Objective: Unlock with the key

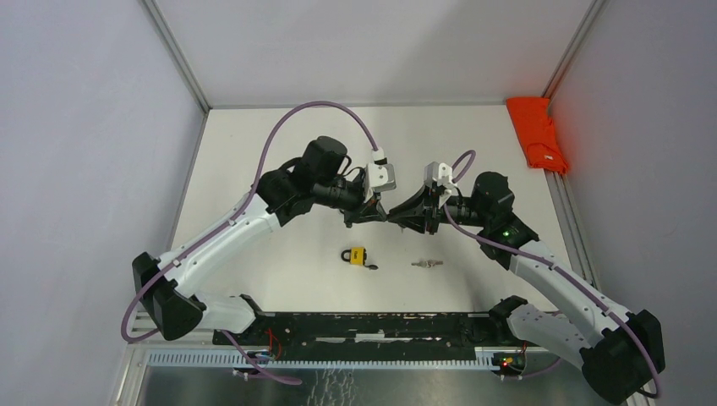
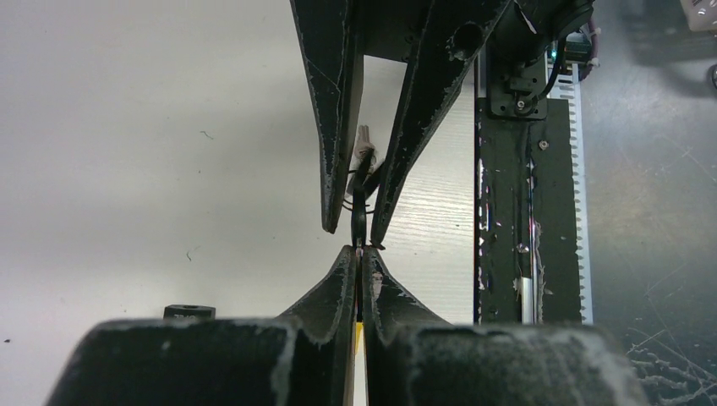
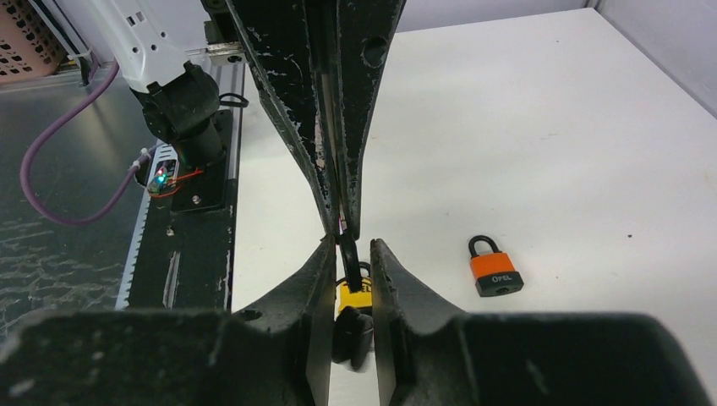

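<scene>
My left gripper [image 2: 359, 251] is shut on a thin dark key [image 3: 347, 251], held in the air over the middle of the table. The key's black end sticks out between the fingers of my right gripper [image 3: 352, 244], which stands open round it with a little gap on each side. In the left wrist view a small silvery metal piece lies on the table behind the key [image 2: 359, 216]. The two grippers meet tip to tip [image 1: 391, 214]. Below them a yellow padlock [image 1: 358, 255] lies flat on the table, a black piece beside its body.
An orange padlock [image 3: 495, 267] lies on the white table [image 1: 279, 254], hidden under the arms in the top view. A small silvery metal piece [image 1: 427, 264] lies right of the yellow padlock. A red cloth [image 1: 536, 134] sits at the back right. The black base rail [image 1: 372, 326] runs along the near edge.
</scene>
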Motion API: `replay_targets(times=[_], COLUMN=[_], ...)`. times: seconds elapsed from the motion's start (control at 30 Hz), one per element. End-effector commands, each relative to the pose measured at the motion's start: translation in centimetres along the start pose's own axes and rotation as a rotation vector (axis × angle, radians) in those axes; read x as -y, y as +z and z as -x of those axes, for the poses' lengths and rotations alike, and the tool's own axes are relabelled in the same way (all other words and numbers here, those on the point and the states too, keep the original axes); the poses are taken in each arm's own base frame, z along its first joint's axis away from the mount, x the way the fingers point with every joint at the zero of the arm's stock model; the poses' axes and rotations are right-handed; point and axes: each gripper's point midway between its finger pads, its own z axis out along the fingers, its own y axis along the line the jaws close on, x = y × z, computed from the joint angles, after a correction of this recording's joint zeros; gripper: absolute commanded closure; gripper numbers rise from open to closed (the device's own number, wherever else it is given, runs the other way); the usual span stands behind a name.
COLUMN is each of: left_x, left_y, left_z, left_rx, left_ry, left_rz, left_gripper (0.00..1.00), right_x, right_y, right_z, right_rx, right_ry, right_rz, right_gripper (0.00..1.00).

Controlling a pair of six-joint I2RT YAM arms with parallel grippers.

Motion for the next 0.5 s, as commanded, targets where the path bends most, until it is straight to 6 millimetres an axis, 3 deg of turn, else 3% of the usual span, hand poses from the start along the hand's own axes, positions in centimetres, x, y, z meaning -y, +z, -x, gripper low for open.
replay_targets(times=[0.0,0.1,0.4,0.47], left_x=[0.14,0.17,0.01,-0.12], left_y=[-1.41,-1.40,-1.52,-1.48], left_z=[2.64,2.69,2.77,2.71], left_rx=[0.081,0.083,0.092,0.091], left_ry=[0.087,0.086,0.092,0.091], left_rz=[0.017,0.014,0.030,0.035], left_gripper=[0.92,0.92,0.92,0.92], right_x=[-0.41,-0.29,-0.07,0.11], right_y=[-0.13,-0.10,-0.01,-0.05], right_z=[-0.52,-0.80,-1.25,-1.16], right_rx=[-0.003,-0.008,-0.028,-0.026], right_ry=[-0.014,-0.007,0.007,0.004], right_rz=[0.019,0.015,0.009,-0.003], right_gripper=[0.75,0.75,0.99,1.00])
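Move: Between the two hands, the black-headed keys are still pinched in the left fingertips, about 2 cm to that hand's right. From the right hand the keys lie some 1 cm left and 1 cm below, already in its open finger gap. Roughly 25 cm lower, counted from the right hand, are the yellow padlock 10 cm left and 1 cm back, the orange padlock 11 cm left and 10 cm ahead, and the silver keys 7 cm right and 2 cm back. Staying in place with its fingers pointing left, the right hand closes from about a quarter open to nearly shut, slowly and then quickly, and pinches the black key head that sticks out of the left fingertips. The left hand holds still and keeps its own grip on the keys; neither hand travels as much as half a centimetre. ##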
